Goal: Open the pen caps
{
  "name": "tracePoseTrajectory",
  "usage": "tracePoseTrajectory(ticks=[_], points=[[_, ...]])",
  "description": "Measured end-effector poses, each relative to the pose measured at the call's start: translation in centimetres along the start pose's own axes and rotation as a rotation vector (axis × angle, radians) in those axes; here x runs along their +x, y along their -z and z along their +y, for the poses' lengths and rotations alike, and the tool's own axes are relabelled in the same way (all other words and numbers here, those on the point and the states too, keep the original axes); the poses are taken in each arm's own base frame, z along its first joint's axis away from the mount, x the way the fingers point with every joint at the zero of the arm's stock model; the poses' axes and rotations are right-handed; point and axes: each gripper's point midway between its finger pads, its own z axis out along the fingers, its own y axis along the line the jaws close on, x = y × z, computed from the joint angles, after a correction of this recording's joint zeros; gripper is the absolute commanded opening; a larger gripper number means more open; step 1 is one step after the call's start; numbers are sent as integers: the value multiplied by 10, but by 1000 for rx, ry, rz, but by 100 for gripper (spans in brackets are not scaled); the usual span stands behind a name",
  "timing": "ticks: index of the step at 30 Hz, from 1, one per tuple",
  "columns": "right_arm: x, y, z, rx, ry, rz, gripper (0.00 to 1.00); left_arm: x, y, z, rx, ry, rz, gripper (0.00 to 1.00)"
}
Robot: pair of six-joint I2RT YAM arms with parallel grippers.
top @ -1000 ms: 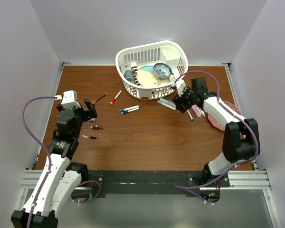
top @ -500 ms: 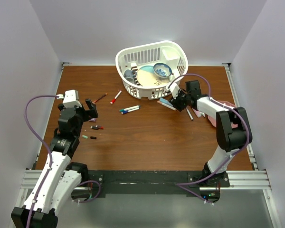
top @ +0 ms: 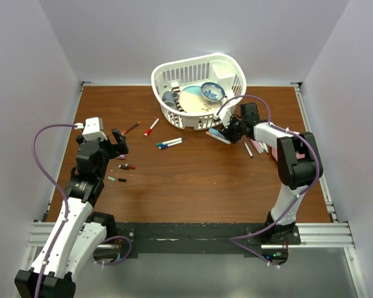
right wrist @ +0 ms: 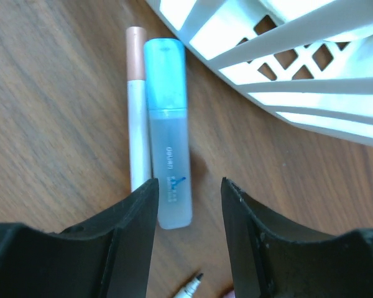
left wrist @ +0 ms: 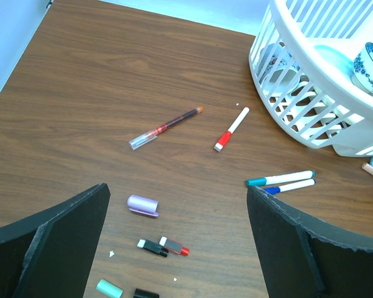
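Note:
My left gripper (top: 117, 144) is open and empty above the loose caps at the table's left. In the left wrist view, between its fingers (left wrist: 177, 192), lie a lilac cap (left wrist: 143, 205), a black and a red piece (left wrist: 165, 247), a teal cap (left wrist: 109, 288) and a black cap (left wrist: 146, 293). Farther off lie a red-capped marker (left wrist: 231, 129), a teal-capped marker (left wrist: 280, 179) and a blue-capped marker (left wrist: 289, 186). My right gripper (top: 230, 131) is open and empty (right wrist: 188, 198) just over a teal-capped translucent tube (right wrist: 168, 130) and a white pen with a peach cap (right wrist: 137, 105).
A white basket (top: 230, 65) with dishes stands at the back, close to the right gripper, its wall in the right wrist view (right wrist: 286, 56). A dark red pen (left wrist: 166, 127) lies at the left. An uncapped marker (top: 248, 149) and a pink plate (top: 295, 139) lie right of the gripper.
My right gripper has moved left and towards the basket, ending over the teal-capped tube. The left arm has barely moved.

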Motion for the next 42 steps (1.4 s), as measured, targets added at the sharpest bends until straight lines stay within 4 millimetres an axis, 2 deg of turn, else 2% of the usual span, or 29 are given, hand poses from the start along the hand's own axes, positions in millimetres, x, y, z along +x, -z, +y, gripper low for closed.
tracePoseTrajectory(ticks=[7, 17, 25, 29, 35, 42], points=[[-10, -6, -8, -17, 33, -5, 49, 0, 0, 0, 1, 0, 0, 98], [-12, -6, 6, -75, 83, 24, 52, 0, 0, -1, 3, 0, 1, 98], [-4, -2, 14, -89, 122, 38, 50, 0, 0, -1, 7, 0, 2, 98], [14, 0, 27, -121, 133, 87, 51, 0, 0, -1, 7, 0, 2, 98], [21, 11, 39, -149, 137, 109, 49, 0, 0, -1, 7, 0, 2, 98], [28, 24, 66, -254, 134, 114, 47, 0, 0, -1, 8, 0, 2, 98]])
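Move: From the right hand, half open and just above the table, the middle of the light-blue highlighter is some 4 cm to the left, 1 cm ahead and 3 cm below; a brown-capped marker lies along its near side, its middle about 5 cm left and 1 cm back. The basket is some 16 cm ahead and 13 cm left, and an uncapped marker 6 cm back and 8 cm right. From the idle left hand the highlighter is roughly 44 cm right, 15 cm ahead and 20 cm below. The right fingertips drag the right-hand ends of the highlighter and the brown-capped marker back towards the robot, never closing. The hand first slips about 1 cm forward and left, then draws back some 8 cm, away from the basket, sinking about 2 cm while it turns counter-clockwise and tips a little further down. ##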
